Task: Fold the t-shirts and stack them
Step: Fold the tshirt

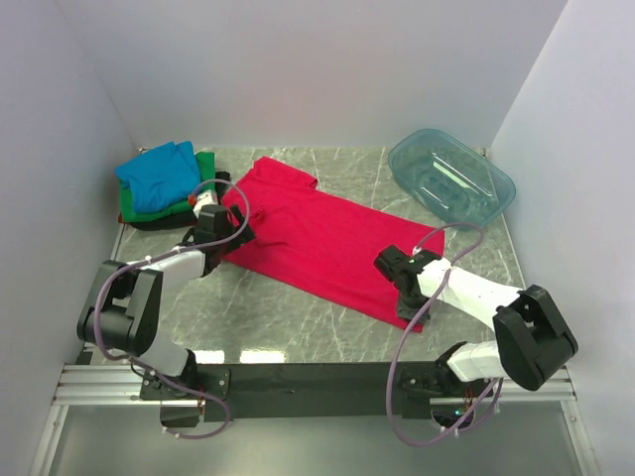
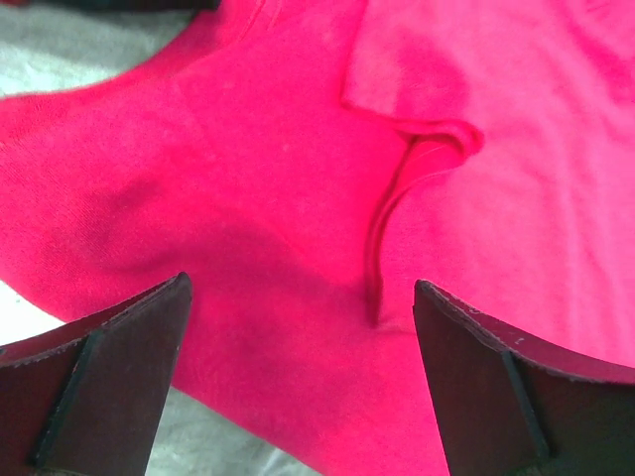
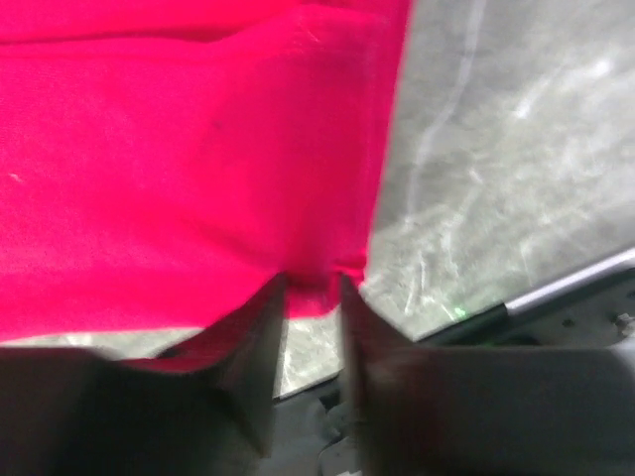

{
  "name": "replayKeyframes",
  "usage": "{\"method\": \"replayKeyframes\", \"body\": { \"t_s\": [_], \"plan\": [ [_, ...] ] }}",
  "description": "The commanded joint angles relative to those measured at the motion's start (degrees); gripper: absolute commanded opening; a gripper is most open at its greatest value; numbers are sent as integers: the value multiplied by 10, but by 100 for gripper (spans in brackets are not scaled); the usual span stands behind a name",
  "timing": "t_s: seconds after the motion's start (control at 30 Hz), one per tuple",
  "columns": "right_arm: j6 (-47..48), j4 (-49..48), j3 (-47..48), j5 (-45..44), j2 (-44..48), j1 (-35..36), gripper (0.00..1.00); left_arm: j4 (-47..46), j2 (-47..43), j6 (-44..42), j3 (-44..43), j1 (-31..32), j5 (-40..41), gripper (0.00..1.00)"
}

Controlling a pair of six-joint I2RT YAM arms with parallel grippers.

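Note:
A bright red-pink t-shirt (image 1: 317, 243) lies spread flat and slanted across the marble table. My left gripper (image 1: 233, 230) hovers over its left sleeve end, jaws wide open; in the left wrist view the gripper (image 2: 300, 288) has only red cloth (image 2: 248, 178) and a curled hem fold (image 2: 397, 188) between the fingers. My right gripper (image 1: 392, 266) is at the shirt's near right corner. In the blurred right wrist view its fingers (image 3: 311, 283) stand a narrow gap apart with the shirt's hem corner (image 3: 317, 293) between the tips. A blue t-shirt (image 1: 159, 174) tops green (image 1: 205, 164) and black (image 1: 149, 223) ones at the back left.
A clear teal plastic tub (image 1: 451, 183) stands at the back right. White walls close in the table on three sides. The black mounting rail (image 1: 298, 382) runs along the near edge. Bare marble (image 3: 496, 149) shows right of the shirt's corner.

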State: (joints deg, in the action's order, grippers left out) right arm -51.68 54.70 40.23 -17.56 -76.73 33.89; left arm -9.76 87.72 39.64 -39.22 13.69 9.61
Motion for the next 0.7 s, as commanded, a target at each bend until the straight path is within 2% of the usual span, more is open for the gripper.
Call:
{"method": "replayKeyframes", "body": {
  "t_s": [0.0, 0.03, 0.1, 0.27, 0.37, 0.67],
  "plan": [
    [-9, 45, 48, -41, 35, 5, 41, -5, -48, -7, -6, 10, -6, 99],
    [0, 47, 58, -42, 46, 6, 50, -2, -54, -10, -9, 14, 1, 99],
    [10, 52, 99, -50, 57, 7, 58, 12, -61, -17, -24, 34, 20, 99],
    [68, 32, 186, -62, 76, 7, 60, 34, -26, -28, -64, 54, 34, 98],
    [98, -8, 201, -52, 70, 8, 60, 32, 6, -32, -75, 62, 41, 95],
    [139, -92, 154, -7, 76, 8, 60, 50, 62, -49, -129, 103, 80, 76]
  ]
}}
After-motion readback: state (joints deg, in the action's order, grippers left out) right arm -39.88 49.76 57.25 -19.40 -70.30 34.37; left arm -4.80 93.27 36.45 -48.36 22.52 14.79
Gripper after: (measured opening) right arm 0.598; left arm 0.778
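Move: Just under the right hand, about 1 cm below, lies the red t-shirt's near right corner; the shirt's middle is some 17 cm ahead and 18 cm left of this hand, its far right corner 20 cm ahead and 6 cm right. From the left hand the small loose fold lies about 2 cm ahead, 5 cm right and 4 cm down; the far sleeve is roughly 12 cm ahead and 8 cm right, the folded stack 9 cm ahead and 18 cm left. Coming free of the near right corner, the right hand opens further, to a bit over half, and swings up about 11 cm, forward over 9 cm and left 5 cm over the shirt, its fingers tipping forward some 25 degrees. The left hand hops up 4 cm and sinks most of the way back while shifting 5 cm right towards the loose fold, its wide-open fingers starting to close. ##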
